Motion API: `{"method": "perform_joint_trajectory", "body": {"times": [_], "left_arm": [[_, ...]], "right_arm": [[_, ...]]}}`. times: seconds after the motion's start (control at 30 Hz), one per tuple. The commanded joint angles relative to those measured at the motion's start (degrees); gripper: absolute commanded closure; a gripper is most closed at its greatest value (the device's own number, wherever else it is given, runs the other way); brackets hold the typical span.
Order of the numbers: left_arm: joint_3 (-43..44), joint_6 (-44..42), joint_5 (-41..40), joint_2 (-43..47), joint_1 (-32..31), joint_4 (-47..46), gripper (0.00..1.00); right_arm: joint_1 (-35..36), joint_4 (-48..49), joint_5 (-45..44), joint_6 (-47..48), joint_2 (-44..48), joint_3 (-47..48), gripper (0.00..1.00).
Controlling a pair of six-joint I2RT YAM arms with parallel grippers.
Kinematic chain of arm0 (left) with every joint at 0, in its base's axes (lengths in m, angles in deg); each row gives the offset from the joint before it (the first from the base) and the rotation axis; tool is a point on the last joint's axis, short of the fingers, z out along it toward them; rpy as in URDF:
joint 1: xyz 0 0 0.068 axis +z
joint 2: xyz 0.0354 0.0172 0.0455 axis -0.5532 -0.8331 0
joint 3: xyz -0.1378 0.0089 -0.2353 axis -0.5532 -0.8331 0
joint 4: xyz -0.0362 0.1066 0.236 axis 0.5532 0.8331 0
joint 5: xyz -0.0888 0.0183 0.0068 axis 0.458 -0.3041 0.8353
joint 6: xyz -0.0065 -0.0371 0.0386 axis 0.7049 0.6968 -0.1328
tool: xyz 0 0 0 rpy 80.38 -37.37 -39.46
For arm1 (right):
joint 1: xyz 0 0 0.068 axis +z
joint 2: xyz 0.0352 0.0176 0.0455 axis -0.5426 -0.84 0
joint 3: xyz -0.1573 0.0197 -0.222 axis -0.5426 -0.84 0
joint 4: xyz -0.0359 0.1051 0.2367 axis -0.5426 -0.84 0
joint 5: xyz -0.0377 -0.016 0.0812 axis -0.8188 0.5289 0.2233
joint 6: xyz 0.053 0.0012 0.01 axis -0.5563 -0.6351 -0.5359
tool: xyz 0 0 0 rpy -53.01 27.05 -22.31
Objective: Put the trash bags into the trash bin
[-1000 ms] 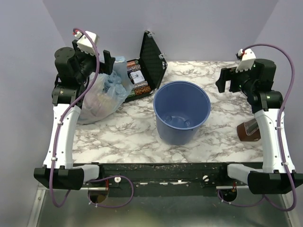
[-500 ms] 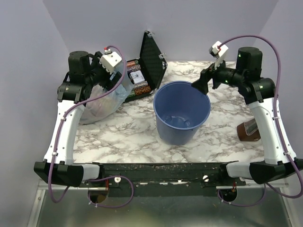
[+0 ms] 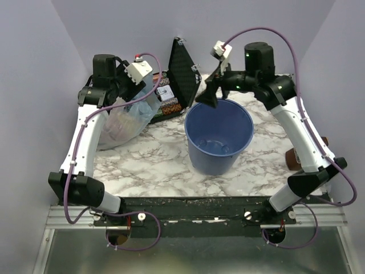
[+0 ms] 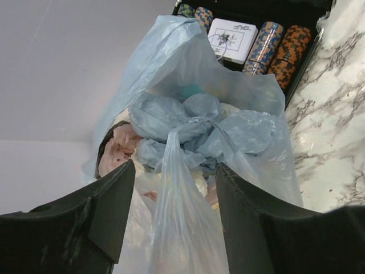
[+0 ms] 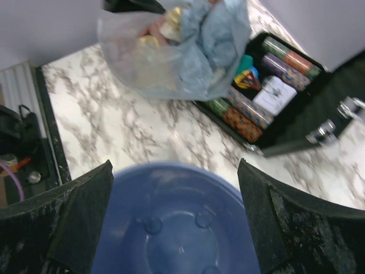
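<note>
The limp light-blue film trash bag (image 4: 188,120) lies crumpled on top of a bulging clearer bag (image 3: 117,128) at the back left; it also shows in the top view (image 3: 141,104) and the right wrist view (image 5: 199,57). My left gripper (image 4: 174,168) is open, and a strand of the blue film hangs between its fingers without being pinched. The blue trash bin (image 3: 217,162) stands upright and empty in the middle. My right gripper (image 3: 206,97) is wide open and empty over the bin's far rim, with the bin's inside (image 5: 177,228) below it.
An open black case of chips (image 3: 179,74) stands behind the bin, right of the bags, and shows in both wrist views (image 4: 251,40) (image 5: 268,97). A brown object (image 3: 293,158) lies at the table's right edge. The purple walls stand close to both sides.
My right arm has swung inward. My left gripper moved down onto the blue film bag. My right gripper moved left from the table's right side to above the bin's far rim.
</note>
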Motion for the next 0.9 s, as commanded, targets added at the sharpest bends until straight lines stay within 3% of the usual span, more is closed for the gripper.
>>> {"method": "perform_joint_trajectory", "body": {"times": [0.0,0.27,0.37,0.47,0.7,0.73,0.8,0.87], "left_arm": [[3.75,-3.5,-1.15,-4.44,-0.2,6.11,0.36],[2.35,-2.37,-4.21,-6.2,0.24,6.3,0.37],[3.05,1.06,-6.32,-6.99,0.33,4.36,0.56],[2.62,0.72,-6.33,-6.47,0.41,4.18,0.56],[1.74,-1.91,-5.46,-2.78,0.94,8.92,0.69],[1.56,-2.79,-5.19,-1.64,1.12,10.23,0.74],[-0.1,-5.42,-4.93,1.43,1.82,12.35,0.94],[-2.99,-7.97,-5.1,5.47,2.78,12.88,1.0]], "right_arm": [[3.23,4.49,0.02,-7.68,-5.63,7.24,0.03],[6.3,6.25,-0.59,-10.61,-13.29,14.37,0.04],[8.41,6.52,-1.91,-9.11,-15.05,14.73,0.04],[9.29,7.13,-1.74,-10.33,-17.51,15.95,0.04],[11.23,8.27,-1.3,-10.43,-22.17,19.21,0.04],[11.4,8.45,-1.12,-10.42,-23.04,20.17,0.04],[12.1,8.89,-0.16,-10.42,-24.8,21.84,0.05],[12.63,9.15,0.63,-9.99,-26.56,23.59,0.07]]}}
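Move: The trash bag's handle strand runs between the left hand's open fingertips, its upper end about 5 cm below and 1 cm ahead; the open poker case lies some 8 cm farther out, 14 cm right and 25 cm below. From the right hand, the trash bag's middle is roughly 28 cm left, 2 cm back and 20 cm down; the bin stands about 8 cm back, 5 cm right and 25 cm below. Left hand sinks about 4 cm and pinches the bag's handle; open right hand goes 13 cm left towards the bag. ##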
